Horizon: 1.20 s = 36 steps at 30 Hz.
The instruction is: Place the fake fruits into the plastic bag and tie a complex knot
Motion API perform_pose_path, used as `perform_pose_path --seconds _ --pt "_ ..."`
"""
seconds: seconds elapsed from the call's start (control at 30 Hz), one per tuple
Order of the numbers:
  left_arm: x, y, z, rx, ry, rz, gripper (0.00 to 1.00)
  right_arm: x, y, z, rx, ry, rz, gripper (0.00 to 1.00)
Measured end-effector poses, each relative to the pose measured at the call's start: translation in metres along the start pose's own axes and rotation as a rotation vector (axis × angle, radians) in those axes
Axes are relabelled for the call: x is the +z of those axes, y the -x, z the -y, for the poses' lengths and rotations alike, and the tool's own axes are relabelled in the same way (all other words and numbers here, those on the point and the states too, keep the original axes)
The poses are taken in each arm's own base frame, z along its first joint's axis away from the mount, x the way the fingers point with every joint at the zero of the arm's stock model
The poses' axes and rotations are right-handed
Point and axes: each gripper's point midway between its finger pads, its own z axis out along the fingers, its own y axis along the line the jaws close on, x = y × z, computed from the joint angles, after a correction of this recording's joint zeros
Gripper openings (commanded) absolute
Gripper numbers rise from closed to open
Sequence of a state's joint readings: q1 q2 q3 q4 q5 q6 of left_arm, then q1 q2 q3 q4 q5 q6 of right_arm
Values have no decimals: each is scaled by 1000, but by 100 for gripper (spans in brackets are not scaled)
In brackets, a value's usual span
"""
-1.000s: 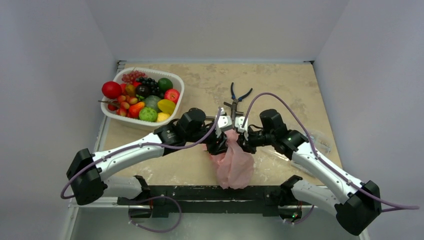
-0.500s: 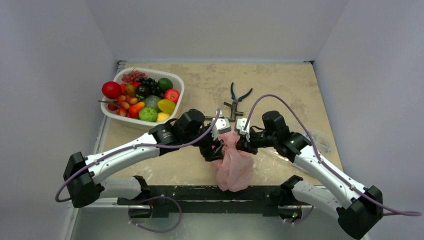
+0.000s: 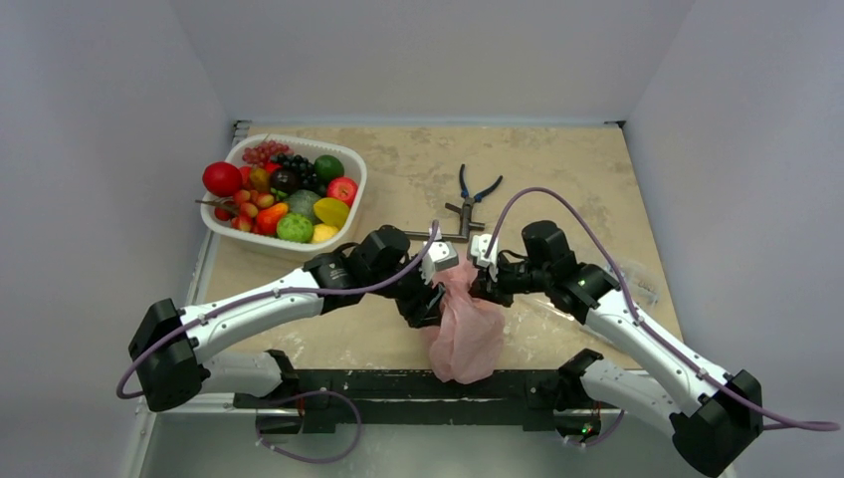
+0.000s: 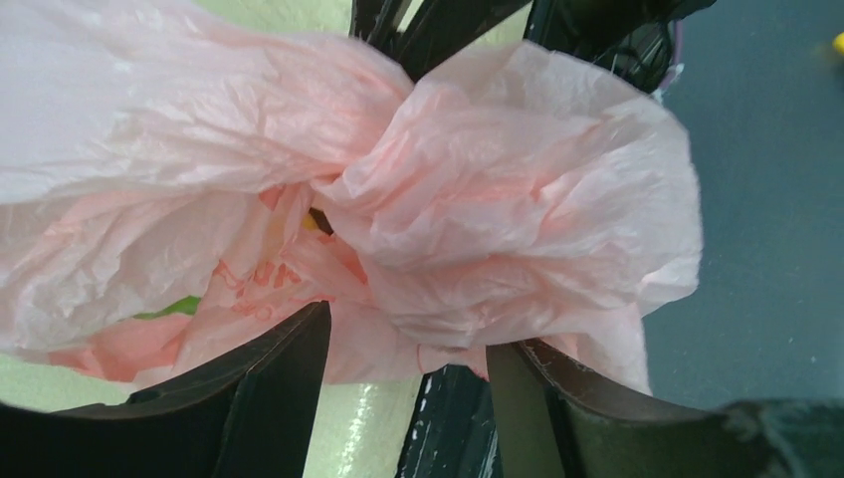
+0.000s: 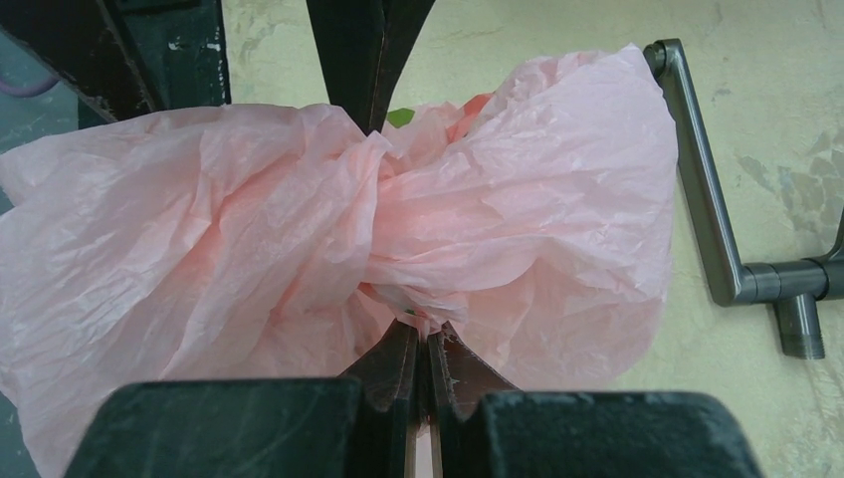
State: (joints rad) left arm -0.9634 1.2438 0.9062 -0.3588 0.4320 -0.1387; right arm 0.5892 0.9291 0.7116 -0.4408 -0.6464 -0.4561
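Note:
The pink plastic bag (image 3: 464, 334) hangs over the table's near edge, its neck twisted into a knot (image 5: 383, 209) with crumpled tails on both sides. My right gripper (image 5: 426, 327) is shut on a fold of film just below the knot (image 4: 333, 194). My left gripper (image 4: 408, 344) faces it from the other side, its dark fingers (image 4: 274, 393) standing well apart with loose pink film draped between them, pinching nothing. A sliver of green (image 4: 174, 307) shows through the bag's folds. Many fake fruits (image 3: 284, 194) lie in the basket.
The white basket (image 3: 354, 169) stands at the back left. Blue-handled pliers (image 3: 476, 187) and a grey metal crank (image 5: 702, 189) lie behind the grippers. A clear bag (image 3: 637, 284) lies by the right arm. The dark base rail (image 3: 398, 383) runs under the pink bag.
My left gripper has dropped slightly toward the near edge beside the bag's neck, but the bag's top has stayed about where it was. The right gripper has kept its pinch.

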Motion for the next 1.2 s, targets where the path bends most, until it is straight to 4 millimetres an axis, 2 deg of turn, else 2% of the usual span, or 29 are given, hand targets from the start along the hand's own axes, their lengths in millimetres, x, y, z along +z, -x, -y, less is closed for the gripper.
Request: perform_pose_path --seconds 0.13,0.2,0.27,0.4,0.5,0.57,0.67,0.8,0.9,1.03,1.2 --pt "2 16 5 -30 -23 69 54 0 0 0 12 -2 2 0" --pt "3 20 6 -51 -21 86 53 -1 2 -1 17 -4 6 0" --pt "8 20 3 -85 -9 86 48 -1 3 -1 20 -7 11 0" --pt "25 7 -11 -133 42 24 22 -1 3 0 26 -10 12 0" --pt "27 -7 -17 -142 76 -35 2 -2 2 0 27 -15 7 0" --pt "21 -13 -16 -140 84 -59 0 -3 1 2 29 -30 -5 0" --pt "0 -14 -12 -104 102 -59 0 -9 2 6 16 -52 -27 0" --pt "-40 4 -14 -16 171 9 0 -20 10 13 -27 -105 -33 0" --pt "-63 11 -33 43 263 38 0 -27 13 18 -57 -140 -38 0" --pt "-80 -3 -65 96 383 -27 0 -38 14 28 -81 -185 -56 0" --pt "-106 -3 -91 207 513 -24 0 -55 8 44 -105 -236 -93 0"
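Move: Just below the left hand's open fingers, about 3 cm down, 1 cm ahead and 2 cm to the right, is the loose end of the pink plastic bag. The bag's twisted neck is some 4 cm to this hand's right and 3 cm ahead; the iron pipe lies about 19 cm ahead on the table, straight out and 16 cm below. From the shut right hand, which already grips the other end, the neck is roughly 4 cm left and 1 cm ahead. The left hand first dips to the right, slightly forward and down about 3 cm into the plastic beside the twisted neck and shuts its half-open fingers on the bag's loose end, then draws it some 12 cm left, with a forward and upward swing, away from the right hand, the wrist turning about 30 degrees so that the fingers point more down and forward. The right hand keeps its pinch on the other end, holding almost still until the left has closed, then pulls the opposite way, about 5 cm right with a little forward and up, so the two ends are drawn apart across the neck. ##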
